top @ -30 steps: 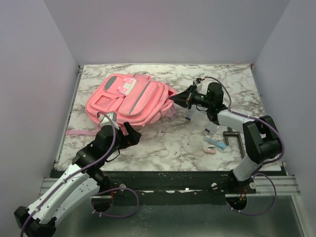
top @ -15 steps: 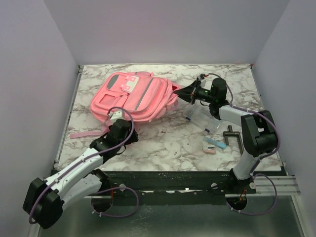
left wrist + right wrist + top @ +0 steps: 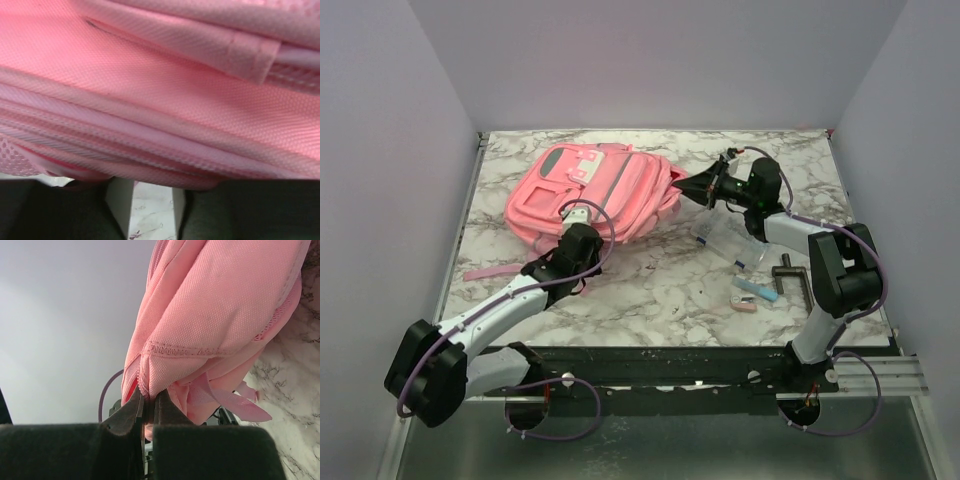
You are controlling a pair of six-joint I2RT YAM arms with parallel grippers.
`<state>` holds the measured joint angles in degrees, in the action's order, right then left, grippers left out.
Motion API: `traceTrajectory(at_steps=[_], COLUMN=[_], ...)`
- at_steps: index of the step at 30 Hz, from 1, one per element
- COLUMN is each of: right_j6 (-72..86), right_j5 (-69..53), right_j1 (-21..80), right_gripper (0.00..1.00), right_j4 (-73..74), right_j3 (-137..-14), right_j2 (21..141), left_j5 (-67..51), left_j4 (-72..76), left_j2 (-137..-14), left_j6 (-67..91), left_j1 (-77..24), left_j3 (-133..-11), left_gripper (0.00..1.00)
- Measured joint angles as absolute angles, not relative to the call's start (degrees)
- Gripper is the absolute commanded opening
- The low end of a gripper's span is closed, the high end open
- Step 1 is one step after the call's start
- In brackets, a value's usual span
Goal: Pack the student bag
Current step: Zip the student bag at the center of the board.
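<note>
The student bag (image 3: 595, 190) is a large pink backpack lying flat on the marble table at the back left, its grey-trimmed pockets facing up. My left gripper (image 3: 582, 228) is pushed against the bag's near edge. In the left wrist view the pink fabric (image 3: 165, 100) lies across the fingertips and bare table shows in the gap between the fingers (image 3: 120, 200); the gripper (image 3: 152, 182) is open. My right gripper (image 3: 695, 187) is shut on a fold of the bag's right end (image 3: 220, 310), pinching a stitched seam and holding that end raised; the gripper (image 3: 150, 400) shows no gap.
A clear plastic case (image 3: 728, 240) lies right of the bag. A blue item (image 3: 757, 290), a small pink one (image 3: 744, 306) and a black bracket (image 3: 790, 272) lie near the right front. A pink strap (image 3: 485, 270) trails off the bag's near-left corner.
My left arm has stretched forward to the bag's near edge and its jaws have narrowed. The right gripper lifted and pulled the bag's right end, so the bag shifted slightly away.
</note>
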<state>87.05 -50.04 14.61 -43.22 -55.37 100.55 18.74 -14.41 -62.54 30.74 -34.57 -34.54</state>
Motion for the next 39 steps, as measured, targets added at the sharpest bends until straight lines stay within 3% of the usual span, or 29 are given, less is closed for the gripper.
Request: traceTrajectory(at_steps=[3, 5, 11, 17, 24, 29, 33, 36, 39], right_j6=[87.1, 87.1, 84.3, 75.2, 64.8, 60.4, 57.6, 54.3, 50.8], right_j5=[-50.0, -50.0, -50.0, -45.4, -28.4, -13.1, -9.1, -8.6, -8.7], right_j1=[14.5, 14.4, 14.2, 14.6, 24.4, 33.8, 37.2, 37.6, 37.9], right_gripper=[0.01, 0.01, 0.0, 0.0, 0.01, 0.01, 0.01, 0.2, 0.51], right_j4=[-43.9, -44.2, -44.5, -39.1, -33.8, -33.9, -33.9, -31.9, -26.0], right_j3=[-55.4, -55.4, -54.6, -48.8, -41.3, -36.6, -35.6, -35.6, -35.6], right_j2=[100.6, 100.6, 100.2, 93.4, 81.1, 79.1, 80.2, 80.3, 79.4], left_j5=[19.2, 19.4, 16.3, 2.7, -20.8, -23.6, -23.2, -23.2, -23.9], left_j4=[-14.5, -14.8, -17.7, -19.6, -10.5, -8.6, -8.0, -7.2, -5.7], left_j2=[-65.7, -66.8, -63.9, -54.0, -55.3, -57.4, -57.3, -57.1, -55.9], left_j6=[29.8, 29.6, 29.5, 30.9, 41.8, 46.2, 48.2, 49.9, 51.6], left_j1=[-34.6, -34.5, -34.1, -33.8, -36.4, -41.2, -41.7, -41.4, -40.3], left_j3=[-36.6, -37.6, -38.7, -38.6, -37.7, -38.0, -37.9, -36.2, -32.8], left_gripper=[0.06, 0.0, 0.0, 0.0, 0.0, 0.0, 0.0, 0.0, 0.0])
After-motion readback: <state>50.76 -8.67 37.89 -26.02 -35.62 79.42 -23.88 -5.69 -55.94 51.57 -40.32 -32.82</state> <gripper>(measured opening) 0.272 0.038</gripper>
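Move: The zipper pull lies practically between the left fingers, about 1 cm ahead, level sideways and 1 cm below, at the student bag's near edge. From this hand the bag's middle is roughly 10 cm ahead, straight on and about level; its raised right corner is some 13 cm ahead, 19 cm right and 12 cm higher. The right gripper already pinches that corner; from it the pull is 13 cm back, 19 cm left and 12 cm down, the clear pouch 11 cm back, 12 cm right and 20 cm below. Ease the left gripper 1 cm forward, shut it on the zipper pull, then draw it right about 14 cm, back 10 cm and up along the bag's near side, rolling left side down some 40 degrees and turning clockwise, sinking slightly last. Meanwhile bring the right gripper's pinched corner back, a little left, then down about 9 cm, finally starting to part its fingers. ##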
